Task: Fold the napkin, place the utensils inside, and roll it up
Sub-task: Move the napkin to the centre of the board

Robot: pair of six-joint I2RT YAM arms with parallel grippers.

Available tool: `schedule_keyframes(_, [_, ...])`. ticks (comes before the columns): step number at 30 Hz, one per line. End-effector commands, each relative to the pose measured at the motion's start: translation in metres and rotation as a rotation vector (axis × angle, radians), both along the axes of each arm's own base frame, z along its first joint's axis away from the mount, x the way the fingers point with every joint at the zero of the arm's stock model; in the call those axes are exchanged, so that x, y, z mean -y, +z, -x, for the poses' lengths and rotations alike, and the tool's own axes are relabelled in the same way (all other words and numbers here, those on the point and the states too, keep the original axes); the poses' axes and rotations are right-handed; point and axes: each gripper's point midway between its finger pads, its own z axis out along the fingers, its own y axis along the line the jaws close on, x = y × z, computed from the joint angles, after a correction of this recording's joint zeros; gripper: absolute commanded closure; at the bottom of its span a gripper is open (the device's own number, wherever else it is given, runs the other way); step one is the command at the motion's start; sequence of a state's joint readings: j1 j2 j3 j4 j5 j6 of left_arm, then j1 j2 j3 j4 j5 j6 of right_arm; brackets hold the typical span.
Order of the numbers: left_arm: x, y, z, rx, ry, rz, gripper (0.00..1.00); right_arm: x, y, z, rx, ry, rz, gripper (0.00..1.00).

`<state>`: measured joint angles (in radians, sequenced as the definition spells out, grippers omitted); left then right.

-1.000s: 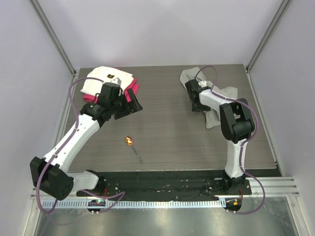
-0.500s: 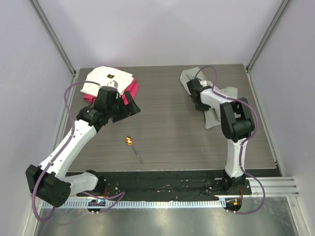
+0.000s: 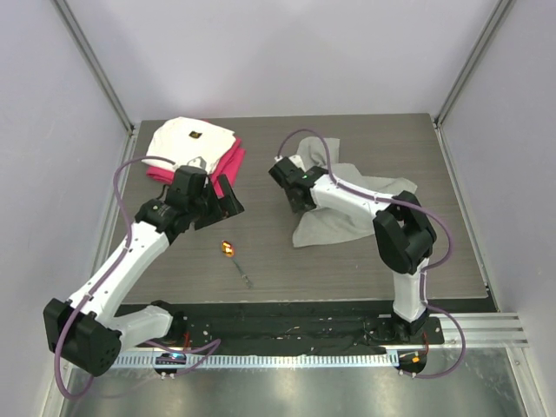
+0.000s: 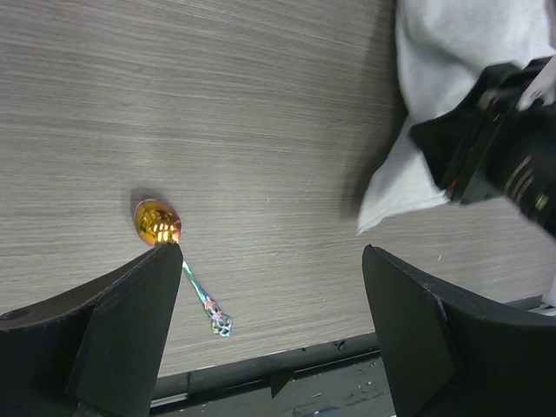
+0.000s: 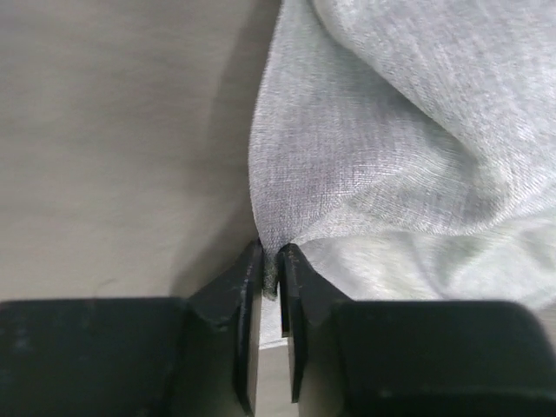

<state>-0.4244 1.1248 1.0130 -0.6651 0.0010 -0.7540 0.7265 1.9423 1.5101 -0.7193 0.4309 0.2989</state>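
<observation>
The napkin (image 3: pixel 352 207), a large light-grey cloth, lies rumpled right of the table's middle. My right gripper (image 3: pixel 292 188) is at its left edge, and the right wrist view shows that gripper (image 5: pixel 270 261) shut on a pinched fold of the napkin (image 5: pixel 391 156). The utensil (image 3: pixel 234 259) lies toward the front left, with its orange end (image 4: pixel 156 222) away from the table's front edge and a slim stem. My left gripper (image 3: pixel 228 198) hovers above the table just behind the utensil. In the left wrist view it (image 4: pixel 271 256) is open and holds nothing.
A folded white cloth (image 3: pixel 187 139) with a small dark mark lies on a magenta cloth (image 3: pixel 233 161) at the back left. A black rail (image 3: pixel 287 313) runs along the table's front edge. Walls close in both sides and the back.
My right gripper shut on the napkin and dragged it left from the back right toward the middle. My left arm drew back from the cloth stack toward the utensil.
</observation>
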Motion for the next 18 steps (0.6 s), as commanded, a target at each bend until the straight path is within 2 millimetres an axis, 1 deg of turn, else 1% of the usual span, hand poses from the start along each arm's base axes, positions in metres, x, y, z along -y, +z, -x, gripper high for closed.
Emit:
schedule_keyframes(1, [0.006,0.003,-0.004,0.024,-0.020,0.023,0.10,-0.066,0.021,0.032,-0.078,0.059,-0.236,0.66])
schedule_keyframes(2, [0.011,0.003,-0.005,0.019,-0.038,0.037,0.10,-0.070,0.026,0.038,-0.092,0.056,-0.277,0.60])
schedule_keyframes(3, [0.014,-0.003,-0.007,0.002,-0.048,0.038,0.10,-0.069,0.032,0.040,-0.083,0.041,-0.297,0.54])
schedule_keyframes(4, [0.017,-0.005,-0.009,0.002,-0.065,0.042,0.10,-0.062,0.049,0.046,-0.056,0.009,-0.335,0.51])
schedule_keyframes(5, [0.024,-0.007,-0.011,-0.003,-0.088,0.060,0.11,-0.053,0.056,0.046,-0.027,-0.018,-0.334,0.44])
schedule_keyframes(6, [0.028,-0.016,-0.014,-0.029,-0.098,0.058,0.12,-0.046,0.064,0.049,-0.007,-0.036,-0.350,0.41])
schedule_keyframes(7, [0.032,-0.022,-0.017,-0.045,-0.108,0.066,0.14,-0.032,0.070,0.059,0.006,-0.065,-0.363,0.39])
schedule_keyframes(8, [0.041,-0.024,-0.021,-0.046,-0.125,0.091,0.15,-0.020,0.072,0.059,0.014,-0.118,-0.387,0.38])
schedule_keyframes(9, [0.050,-0.026,-0.023,-0.053,-0.146,0.100,0.16,-0.010,0.071,0.062,0.015,-0.155,-0.399,0.38])
schedule_keyframes(10, [0.058,-0.044,-0.026,-0.105,-0.160,0.087,0.17,0.010,0.052,0.072,-0.017,-0.199,-0.370,0.38])
schedule_keyframes(11, [0.066,-0.050,-0.028,-0.116,-0.182,0.083,0.18,0.020,0.059,0.077,0.000,-0.242,-0.412,0.38])
schedule_keyframes(12, [0.082,-0.051,-0.029,-0.127,-0.222,0.084,0.20,0.036,0.052,0.077,-0.012,-0.290,-0.419,0.39])
schedule_keyframes(13, [0.089,-0.072,-0.030,-0.187,-0.237,0.068,0.23,0.052,0.035,0.089,-0.042,-0.330,-0.402,0.39])
schedule_keyframes(14, [0.096,-0.080,-0.031,-0.220,-0.248,0.068,0.26,0.058,0.041,0.093,-0.027,-0.348,-0.436,0.39])
schedule_keyframes(15, [0.106,-0.080,-0.032,-0.233,-0.255,0.084,0.31,0.070,0.041,0.093,-0.020,-0.398,-0.455,0.40])
schedule_keyframes(16, [0.110,-0.085,-0.034,-0.246,-0.258,0.085,0.32,0.078,0.032,0.102,-0.037,-0.415,-0.452,0.40])
schedule_keyframes(17, [0.115,-0.099,-0.034,-0.279,-0.261,0.073,0.35,0.082,0.040,0.104,-0.015,-0.425,-0.483,0.41])
schedule_keyframes(18, [0.123,-0.098,-0.036,-0.272,-0.277,0.076,0.38,0.091,0.034,0.108,-0.019,-0.456,-0.483,0.41])
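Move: The right hand, pinching the napkin's left edge, has the board's centre about 2 cm ahead, 2 cm left and 5 cm below; the napkin's middle is some 11 cm to its right, 2 cm farther out, and the spoon roughly 18 cm back and 14 cm left. From the left hand the napkin's near left corner is about 15 cm right, 3 cm back and 16 cm down, the spoon 11 cm back, 2 cm right, equally low. Leftward and back, the right hand draws the pinched napkin edge about 6 cm farther, opens and lets go, then rises and swings back right some 13 cm along the napkin's near side, rolling about 25 degrees with its left side rising. The left hand, empty, sinks about 11 cm and goes 9 cm right towards the napkin's near left corner, tipping more downward as its fingers partly close. ##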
